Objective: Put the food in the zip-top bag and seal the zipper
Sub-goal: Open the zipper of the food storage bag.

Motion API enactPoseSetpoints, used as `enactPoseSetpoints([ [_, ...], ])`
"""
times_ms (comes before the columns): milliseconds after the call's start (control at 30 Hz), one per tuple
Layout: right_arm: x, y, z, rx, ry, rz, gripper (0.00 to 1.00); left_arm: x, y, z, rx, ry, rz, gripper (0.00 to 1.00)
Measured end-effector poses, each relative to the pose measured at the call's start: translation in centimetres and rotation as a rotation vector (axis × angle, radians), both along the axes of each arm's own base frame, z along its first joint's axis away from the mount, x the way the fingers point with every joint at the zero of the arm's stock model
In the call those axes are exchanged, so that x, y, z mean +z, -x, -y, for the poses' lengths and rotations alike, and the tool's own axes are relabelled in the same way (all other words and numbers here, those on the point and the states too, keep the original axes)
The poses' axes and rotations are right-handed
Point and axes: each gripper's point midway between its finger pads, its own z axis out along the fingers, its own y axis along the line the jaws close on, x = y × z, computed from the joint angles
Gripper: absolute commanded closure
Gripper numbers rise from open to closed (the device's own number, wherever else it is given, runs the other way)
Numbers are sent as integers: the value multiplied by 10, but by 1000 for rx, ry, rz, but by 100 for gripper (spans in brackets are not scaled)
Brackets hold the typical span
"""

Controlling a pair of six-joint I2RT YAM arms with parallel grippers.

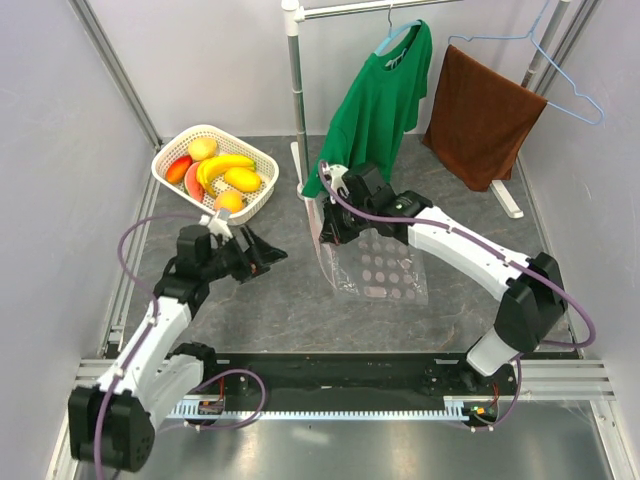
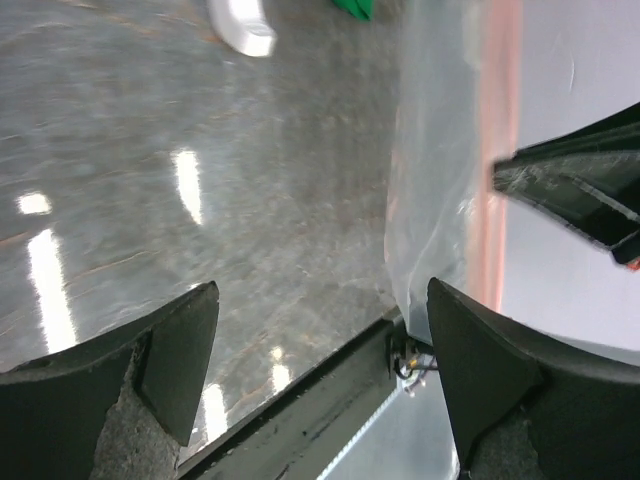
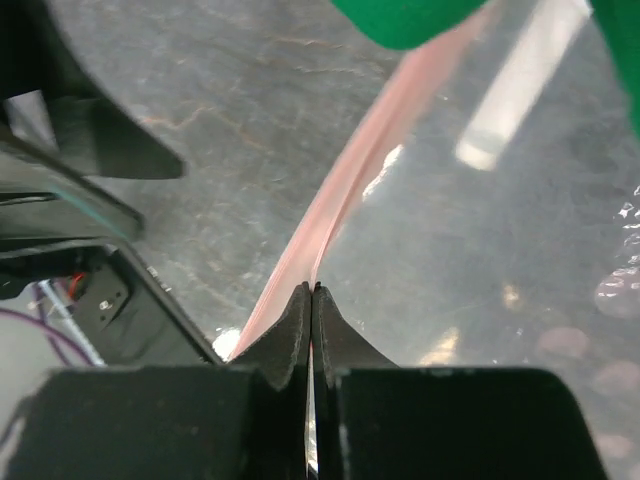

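Note:
The food sits in a white lattice basket [image 1: 163,172] at the back left: a yellow banana bunch [image 1: 222,166], yellow-orange fruits [image 1: 243,180] and a red-and-green piece [image 1: 180,168]. The clear dotted zip-top bag [image 1: 380,265] lies mid-table with its left edge lifted. My right gripper [image 1: 328,228] is shut on the pinkish zipper [image 3: 350,190] at that edge, jaws [image 3: 312,295] pressed together on the strip. My left gripper [image 1: 255,255] hangs open and empty to the left of the bag. In its wrist view the wide jaws [image 2: 320,300] frame bare table, with the bag [image 2: 430,200] and zipper [image 2: 497,150] to the right.
A white rack pole [image 1: 296,90] stands behind the bag, with a green T-shirt [image 1: 380,100] hanging close over the right gripper. A brown towel [image 1: 480,110] hangs at the back right. The rack's white foot [image 2: 240,25] lies on the table. A metal rail [image 1: 330,405] runs along the near edge.

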Motion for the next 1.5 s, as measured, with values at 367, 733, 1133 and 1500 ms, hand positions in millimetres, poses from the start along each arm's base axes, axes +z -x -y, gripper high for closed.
enactPoseSetpoints([
  [367,-10,23,9,-33,-44,-53,100,46,-8,61,-192,22,109,21],
  [733,-8,25,6,-48,-84,-59,100,38,-14,90,-248,-23,81,37],
  [1133,1,27,8,-56,-89,-25,100,5,-34,94,-210,-137,6,83],
  [1500,17,-2,88,-274,99,113,100,-26,-34,42,-189,-432,14,98],
])
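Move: My right hand, already shut on the bag's zip edge, holds it up clear of the table. The stretch of zip edge my open left hand goes for lies about 10 cm to that hand's right, 2 cm ahead and level with it; from my right fingertips it is some 3 cm down, 2 cm left and 2 cm back. From my left hand, the rack foot's near end is 9 cm ahead, 13 cm right, 13 cm below; the fruit basket's middle sits 24 cm ahead, 11 cm left, 10 cm below. I swing my left hand about 10 cm right towards the held-up zip edge, rising at first, then easing forward and sinking while the fingers close and pinch the pink strip; then I draw it back left some 5 cm, rolling about 20 degrees. My right hand keeps its grip, backs off slightly and waits, then pulls about 7 cm right and a little forward. ##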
